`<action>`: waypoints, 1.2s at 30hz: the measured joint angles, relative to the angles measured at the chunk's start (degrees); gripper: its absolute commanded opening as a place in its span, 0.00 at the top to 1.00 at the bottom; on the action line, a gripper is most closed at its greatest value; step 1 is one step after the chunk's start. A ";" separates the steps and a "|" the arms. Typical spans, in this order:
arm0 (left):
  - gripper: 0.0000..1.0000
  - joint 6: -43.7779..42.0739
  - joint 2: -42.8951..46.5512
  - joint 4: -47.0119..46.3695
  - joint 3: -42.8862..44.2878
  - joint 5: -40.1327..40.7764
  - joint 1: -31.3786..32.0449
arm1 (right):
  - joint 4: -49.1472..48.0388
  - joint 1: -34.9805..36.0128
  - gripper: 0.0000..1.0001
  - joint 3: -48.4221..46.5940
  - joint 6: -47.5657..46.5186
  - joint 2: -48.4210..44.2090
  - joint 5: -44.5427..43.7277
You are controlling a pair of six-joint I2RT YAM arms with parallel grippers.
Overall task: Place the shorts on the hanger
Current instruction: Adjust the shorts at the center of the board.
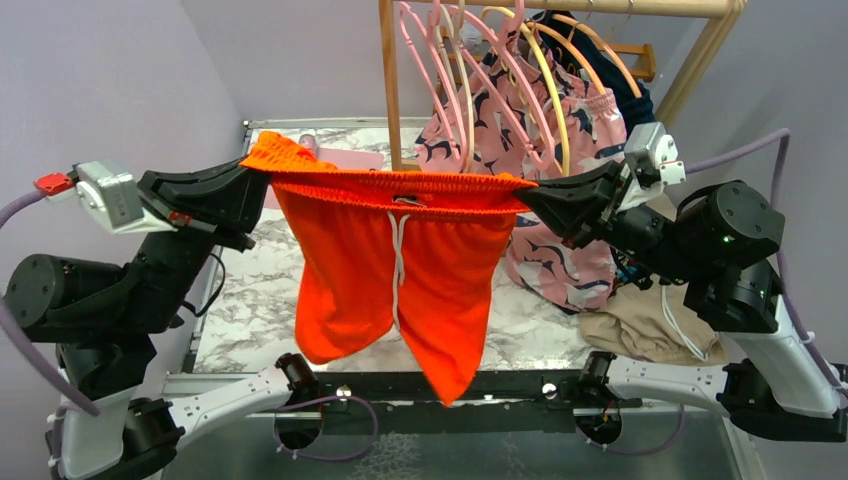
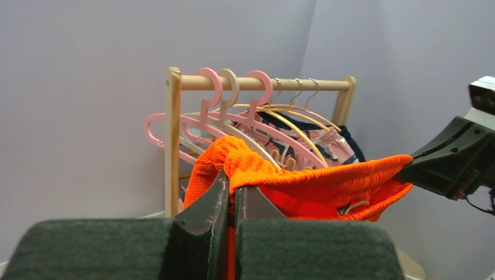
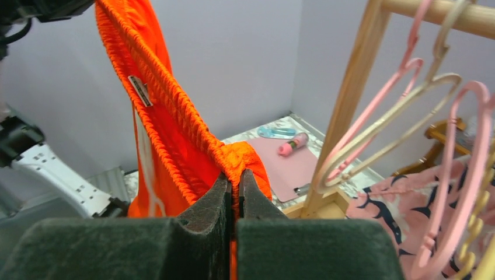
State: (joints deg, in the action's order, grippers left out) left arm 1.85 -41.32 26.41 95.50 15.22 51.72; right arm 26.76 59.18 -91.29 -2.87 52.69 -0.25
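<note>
The bright orange-red shorts (image 1: 400,260) hang stretched by the waistband between both grippers above the table, white drawstring down the front, legs dangling. My left gripper (image 1: 262,180) is shut on the waistband's left end (image 2: 251,166), its tips (image 2: 233,184) pinching the fabric. On the right end my right gripper (image 1: 525,192) is shut too, and its wrist view shows the elastic (image 3: 175,111) clamped between the tips (image 3: 233,175). The pale-yellow hanger (image 2: 234,84) hangs on the rack rail between two pink ones, behind the shorts; its loop (image 3: 435,80) lies left of the right gripper.
A wooden rack (image 1: 390,90) at the back carries pink and orange hangers. Pink shark-pattern shorts (image 1: 560,250) hang behind my right arm. A beige garment (image 1: 640,330) lies at the table's right front. A pink board (image 3: 286,169) rests on the marble table (image 1: 250,300).
</note>
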 measured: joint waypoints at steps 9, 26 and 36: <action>1.00 -5.79 -7.32 -0.17 2.91 6.49 -0.02 | -0.39 -0.02 0.99 -3.50 -3.02 4.52 -9.55; 1.00 6.12 15.23 6.86 -34.60 14.27 0.00 | -2.45 -0.02 0.99 29.00 3.72 -2.38 -15.56; 1.00 7.28 14.01 7.76 -22.67 11.91 0.04 | -5.31 0.09 0.99 19.93 1.70 -6.21 -14.40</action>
State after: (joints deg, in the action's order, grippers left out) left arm 9.13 -27.31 34.17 72.84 27.14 51.77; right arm 21.45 59.27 -71.35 -1.17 46.48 -14.66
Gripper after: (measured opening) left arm 0.027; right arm 0.026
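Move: Below both hands, which hold the orange shorts up by the waistband corners, the clear centre of the board lies about 55 cm under the left hand, 17 cm to its right and 4 cm ahead; from the right hand it is roughly 50 cm down, 11 cm left and 3 cm ahead. The rack's wooden tray stands some 26 cm ahead and 23 cm right of the left hand, at board height; the pink clipboard is about 33 cm ahead and 8 cm left of that same hand. Snapping the shorts in the air, both hands keep their shut grip on the waistband ends, swing forward about 6 cm, whip down roughly 20 cm over the board, then rebound upward, the left some 7 cm and the right 10, easing back a little and slightly apart. The wrists tip down, the left more, while turning fingers forward, left counter-clockwise and right clockwise. ##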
